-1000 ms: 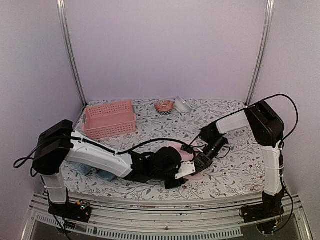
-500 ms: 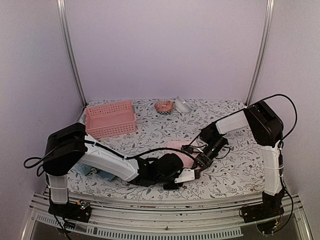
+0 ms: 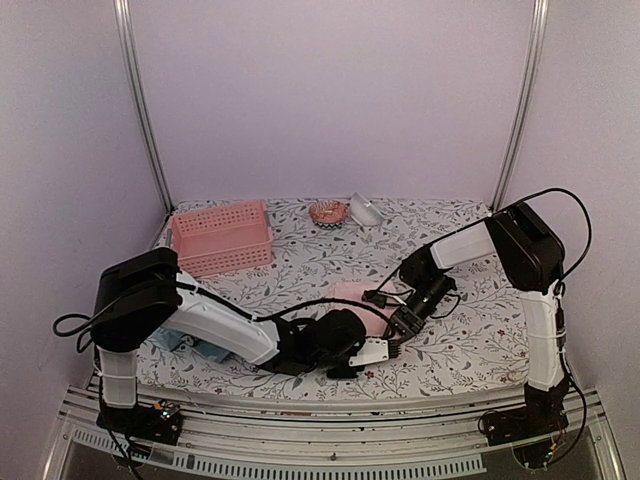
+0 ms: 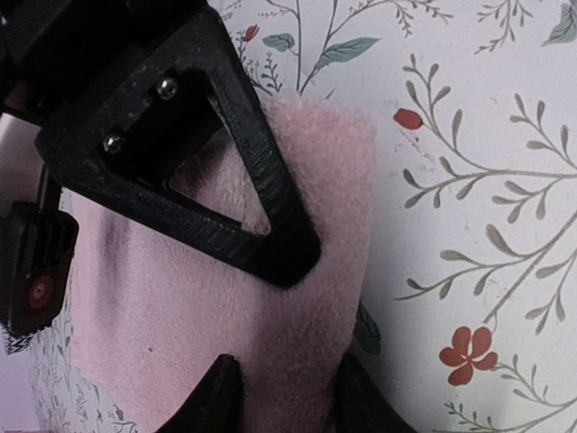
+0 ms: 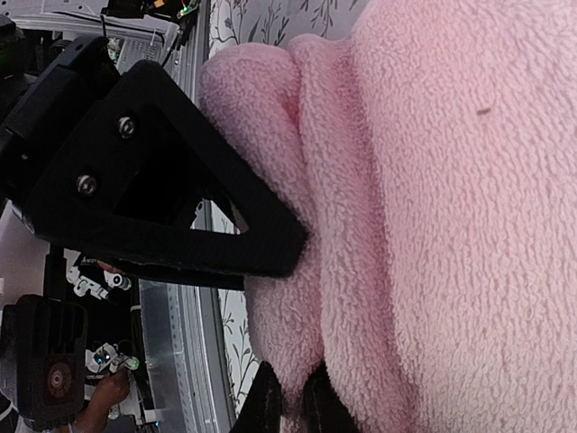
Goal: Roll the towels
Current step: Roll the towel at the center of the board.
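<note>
The pink towel [image 3: 352, 297] lies on the flowered table near the middle front, its near edge rolled into a thick fold. My left gripper [image 3: 383, 347] straddles that rolled edge [image 4: 297, 298]; it is still partly open and closing on the cloth. My right gripper [image 3: 397, 333] comes in from the right and pinches a thin lip of the same towel [image 5: 451, 225] between its nearly touching tips. Each wrist view shows the other gripper's black triangular finger [image 4: 225, 180] resting on the towel. Bluish towels [image 3: 170, 340] lie at the front left, partly under the left arm.
A pink perforated basket [image 3: 220, 237] stands at the back left. A small orange dish [image 3: 328, 212] and a white object [image 3: 365, 210] sit at the back centre. The table's metal front rail [image 5: 176, 334] runs close to the towel's rolled edge.
The left arm has sunk lower, carrying its gripper down to the towel's edge. The right gripper has barely moved.
</note>
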Controlling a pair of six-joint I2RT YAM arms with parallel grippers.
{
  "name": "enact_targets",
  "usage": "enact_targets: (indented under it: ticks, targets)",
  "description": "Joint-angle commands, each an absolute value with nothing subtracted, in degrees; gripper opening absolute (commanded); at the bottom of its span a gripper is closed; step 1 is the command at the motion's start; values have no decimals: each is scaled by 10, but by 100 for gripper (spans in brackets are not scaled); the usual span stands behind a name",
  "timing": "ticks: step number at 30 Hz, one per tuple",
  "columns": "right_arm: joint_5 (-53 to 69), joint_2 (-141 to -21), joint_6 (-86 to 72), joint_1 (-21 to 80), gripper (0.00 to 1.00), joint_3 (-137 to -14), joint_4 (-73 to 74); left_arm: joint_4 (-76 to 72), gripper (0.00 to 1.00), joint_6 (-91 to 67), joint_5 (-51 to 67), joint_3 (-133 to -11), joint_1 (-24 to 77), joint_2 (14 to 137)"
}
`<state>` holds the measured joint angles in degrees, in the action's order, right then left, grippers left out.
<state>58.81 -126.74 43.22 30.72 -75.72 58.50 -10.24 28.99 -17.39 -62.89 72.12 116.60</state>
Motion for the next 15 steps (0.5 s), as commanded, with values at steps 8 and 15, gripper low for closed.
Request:
enact_targets:
  ticks: [8,15]
  targets:
    - [556,-1234,482,288,31,-768,625,61,11,201,-65,-669,705,1181]
    - [476,-1216,386,262,35,-782,539,178,7,114,16,-694,705,1180]
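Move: The left hand's half-open fingers already straddle the near, rolled edge of the pink towel, with that edge right at the hand point. The towel's flat part has its middle about 7 cm ahead, a little to the right and slightly lower, and the blue towel lies some 29 cm to the left and 3 cm farther out. The right hand is shut on the same rolled edge; from it the flat part is about 6 cm ahead and 4 cm to the left. Staying nearly in place at the rolled edge, the left hand closes its fingers and pinches the roll, then eases about 1 cm back while tipping some 15 degrees to point more steeply down. The right hand, holding still until then, opens to let go of the roll, rises about 2 cm and swings forward some 2.5 cm and slightly right. ##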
